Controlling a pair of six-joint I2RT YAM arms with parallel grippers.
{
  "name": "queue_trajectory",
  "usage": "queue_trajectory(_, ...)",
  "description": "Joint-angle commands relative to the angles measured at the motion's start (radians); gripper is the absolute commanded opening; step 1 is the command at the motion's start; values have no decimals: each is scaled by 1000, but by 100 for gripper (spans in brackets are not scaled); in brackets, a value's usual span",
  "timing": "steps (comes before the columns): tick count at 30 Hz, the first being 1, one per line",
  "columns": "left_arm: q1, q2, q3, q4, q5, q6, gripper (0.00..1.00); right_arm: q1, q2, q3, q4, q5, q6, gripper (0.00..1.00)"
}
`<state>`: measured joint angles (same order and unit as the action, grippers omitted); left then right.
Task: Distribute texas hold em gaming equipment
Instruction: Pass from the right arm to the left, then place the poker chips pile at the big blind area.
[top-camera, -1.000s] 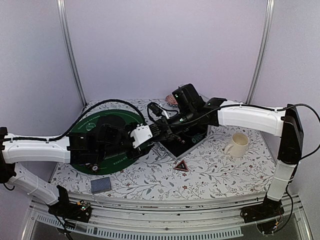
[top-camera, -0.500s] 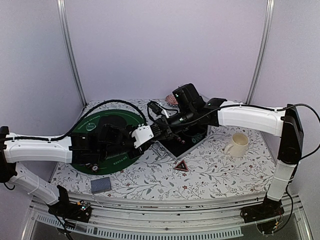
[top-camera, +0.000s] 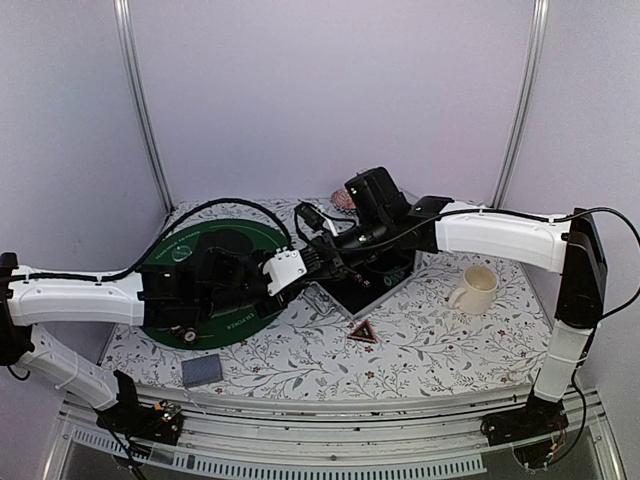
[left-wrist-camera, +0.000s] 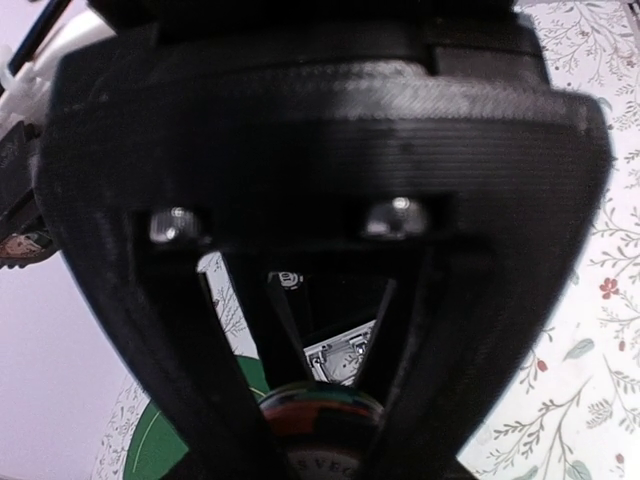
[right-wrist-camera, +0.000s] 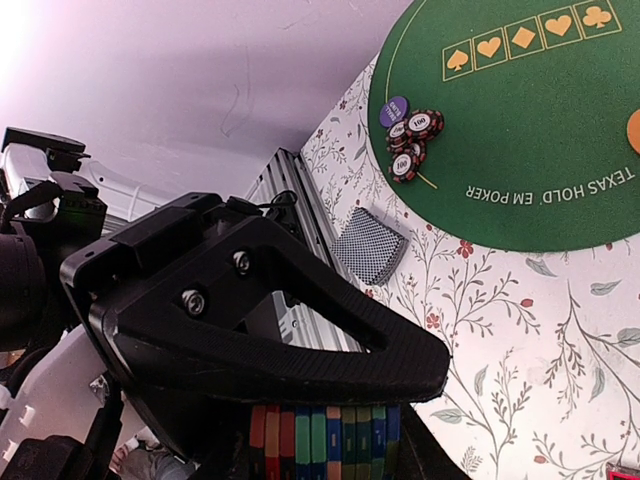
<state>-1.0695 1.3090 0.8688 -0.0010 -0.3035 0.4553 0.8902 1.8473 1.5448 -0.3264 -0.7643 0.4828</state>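
A row of striped poker chips (right-wrist-camera: 325, 440) stands edge-on in my right gripper (right-wrist-camera: 330, 450), which is starting to open. My left gripper (left-wrist-camera: 322, 425) has its fingers (left-wrist-camera: 225, 400) against the sides of the same row of poker chips (left-wrist-camera: 322, 415). In the top view the left gripper (top-camera: 303, 262) and right gripper (top-camera: 328, 260) meet tip to tip over the green mat's (top-camera: 175, 255) right edge. More chips (right-wrist-camera: 410, 135) and an orange button (right-wrist-camera: 634, 130) lie on the mat (right-wrist-camera: 520, 120). A grey-blue deck of cards (top-camera: 201, 371) sits near the front edge, also visible as the deck (right-wrist-camera: 370, 245).
The open silver case (top-camera: 372, 283) lies just right of the grippers. A cream mug (top-camera: 475, 290) stands at the right, and a small red triangle (top-camera: 363, 332) lies in front of the case. The frame rail (right-wrist-camera: 300, 200) runs along the table's near edge.
The left gripper's fingers have closed in onto the row of chips. Both arms have stayed almost where they were.
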Motion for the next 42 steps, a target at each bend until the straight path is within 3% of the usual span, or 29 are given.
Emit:
queue_trajectory(1, 20, -24, 21, -29, 44, -50, 0, -1, -9, -7, 19, 23, -6, 39)
queue_trajectory(6, 43, -30, 30, -101, 76, -99, 0, -11, -20, -18, 20, 31, -12, 50)
queue_trajectory(12, 73, -33, 27, -158, 106, -144, 0, -20, -22, -20, 18, 33, -19, 56)
queue_trajectory(20, 245, 22, 63, -208, 158, -307, 0, -71, -100, -107, 8, 164, -19, 60)
queue_trajectory(29, 457, 296, 216, -218, 113, -461, 0, -97, -201, -186, -73, 335, -65, 61)
queue_trajectory(42, 581, 708, 473, -188, 64, -469, 0, -97, -294, -249, -117, 393, -91, 61)
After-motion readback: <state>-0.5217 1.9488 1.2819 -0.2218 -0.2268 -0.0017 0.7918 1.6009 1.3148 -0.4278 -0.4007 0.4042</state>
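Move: My left hand and my right hand both grip the stack of poker chips at the start. From my left hand the middle of the green mat, where the stack is headed, is roughly 17 cm ahead, 22 cm left and 23 cm down. The orange big blind is about 19 cm ahead and 9 cm left, the black chips some 2 cm ahead and 26 cm left. From my right hand the case is about 20 cm ahead, 13 cm right and 23 cm below. I open my right fingers to release the stack and draw that hand off to the right, about 10 cm, and somewhat forward towards the case, fingers left open. My left hand keeps its pinch, sinks a few centimetres first, then sweeps forward, down and left over the mat (about 20, 15 and 12 cm in all), swinging counter-clockwise some 45 degrees and tipping its fingers down. ##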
